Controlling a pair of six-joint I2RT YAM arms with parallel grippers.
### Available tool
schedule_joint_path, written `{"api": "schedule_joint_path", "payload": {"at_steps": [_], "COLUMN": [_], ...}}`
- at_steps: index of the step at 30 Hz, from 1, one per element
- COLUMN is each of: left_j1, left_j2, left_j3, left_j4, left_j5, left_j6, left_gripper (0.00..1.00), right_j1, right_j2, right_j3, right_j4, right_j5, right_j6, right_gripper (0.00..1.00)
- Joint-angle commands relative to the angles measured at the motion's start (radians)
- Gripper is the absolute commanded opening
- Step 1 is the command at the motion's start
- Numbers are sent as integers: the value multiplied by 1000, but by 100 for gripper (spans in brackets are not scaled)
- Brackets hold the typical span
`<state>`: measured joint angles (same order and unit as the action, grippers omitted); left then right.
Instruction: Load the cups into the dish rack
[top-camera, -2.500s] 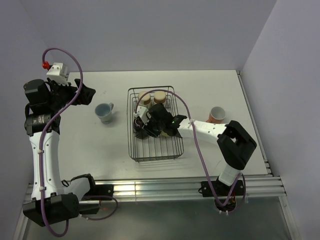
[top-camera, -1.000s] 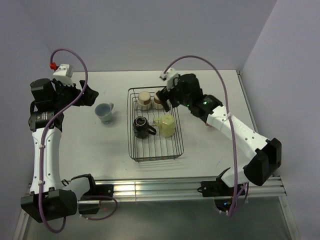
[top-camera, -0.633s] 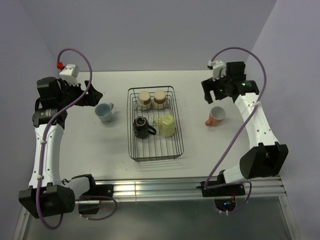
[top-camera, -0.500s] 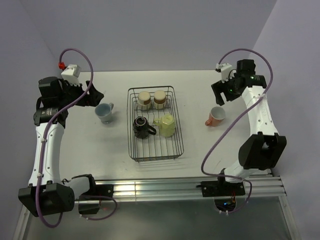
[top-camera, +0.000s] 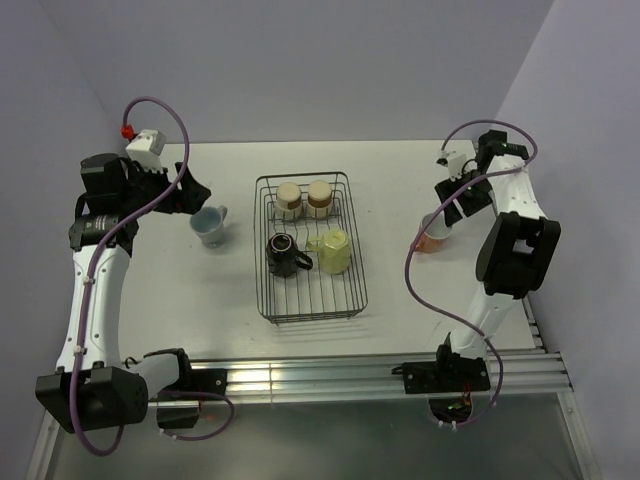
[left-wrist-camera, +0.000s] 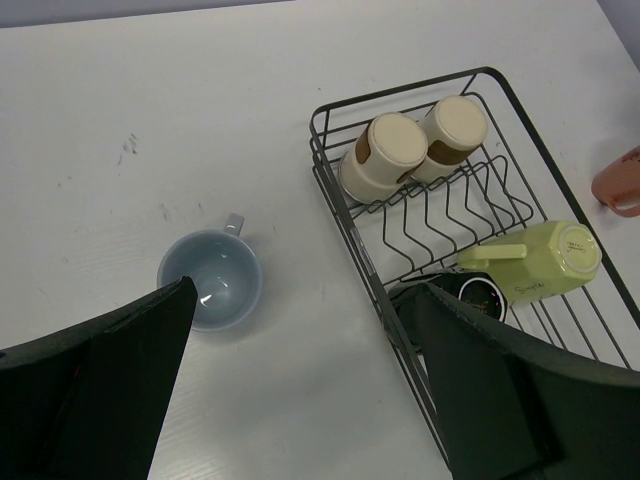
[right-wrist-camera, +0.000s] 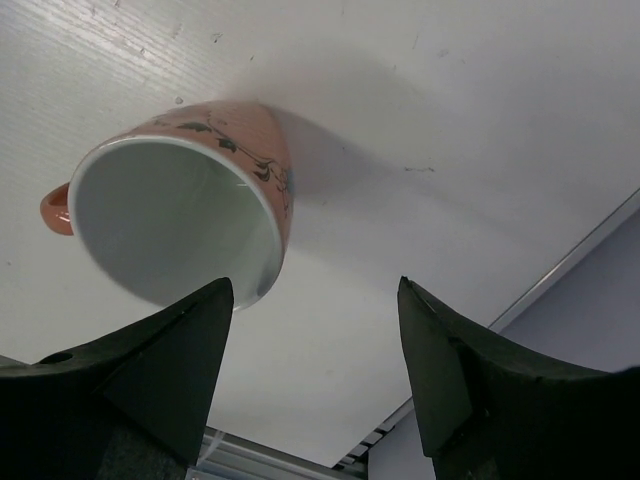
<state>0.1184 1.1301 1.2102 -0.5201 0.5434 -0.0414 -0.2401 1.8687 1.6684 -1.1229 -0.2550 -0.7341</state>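
Observation:
The black wire dish rack (top-camera: 263, 262) holds two tan tumblers (top-camera: 289, 198) (top-camera: 320, 197), a black mug (top-camera: 284, 253) and a pale yellow mug (top-camera: 333, 250). A pale blue-grey cup (top-camera: 209, 226) stands upright on the table left of the rack. My left gripper (top-camera: 188, 196) is open and empty just above and behind it; the cup (left-wrist-camera: 210, 280) shows near the left finger. A salmon-pink mug (top-camera: 430, 240) sits right of the rack, partly hidden by my right arm. My right gripper (top-camera: 452, 203) is open above it; the mug (right-wrist-camera: 180, 220) lies ahead of the left finger.
A raised table edge (top-camera: 500, 230) and the wall run close to the right of the salmon mug. The rack (left-wrist-camera: 400, 95) has unfilled wire dividers toward its near end. The table's front rail (top-camera: 330, 370) lies below the rack.
My right gripper let go of the black mug in the rack, then swung right and back to hover over the salmon mug. My left gripper shifted slightly toward the blue cup.

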Motion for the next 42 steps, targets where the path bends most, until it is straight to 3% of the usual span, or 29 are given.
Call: {"api": "schedule_joint_path", "payload": {"at_steps": [1,9,14,18,25,28,29,30,32,38,42], "left_j1": [-5,-11,-17,-22,-29,-39,-40,-43,-49,-63,-80], "left_j2": [-1,14,25,28,25,22,22,20,17,20,53], "left_j3": [9,2,3,6,5,3,5,5,9,43,95], "left_j4": [12,17,20,8,-8,-17,-23,-26,-38,-70,-119], "left_j5": [0,-10,-10,-11,13,18,17,16,21,47,192], "left_j6": [-9,-8,-14,-14,-15,-14,-14,-12,-6,6,15], "left_gripper": [99,99,99,99,99,99,99,99,99,99,99], "right_j1": [2,7,27,39,44,50,48,48,48,48,54], "right_j2": [35,79,101,110,95,87,86,80,57,-113,-284], "right_j3": [50,36,7,-18,-62,-81,-79,-78,-70,-24,-29], "right_j4": [15,58,112,146,176,189,187,187,187,242,459], "right_j5": [-13,-52,-52,-61,-73,-70,-73,-76,-84,-191,-331], "right_j6": [10,47,76,102,116,124,128,133,144,228,375], "right_gripper": [74,68,60,47,40,28,22,9,0,0,0]}}
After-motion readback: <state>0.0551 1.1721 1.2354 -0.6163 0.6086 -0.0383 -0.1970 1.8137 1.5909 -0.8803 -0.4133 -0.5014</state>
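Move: The pink cup stands upright with its middle about 6 cm to the right hand's left, 1 cm back and some 9 cm below. The dish rack's middle is about 38 cm left of this hand, 2 cm back and 8 cm down; the green cup in it is around 31 cm left, 4 cm back and 7 cm below. From the left hand, the pink cup lies about 52 cm right, 2 cm ahead and 26 cm below. Pinching the pink cup's wall on the side away from the rack, one finger inside the cup, the right hand first sinks about 5.5 cm while easing left and forward as its fingers close. It then lifts roughly 7 cm, still drifting forward and left, and tips its fingers forward and up. The empty, open left hand swings some 3 cm right, dipping slightly. ##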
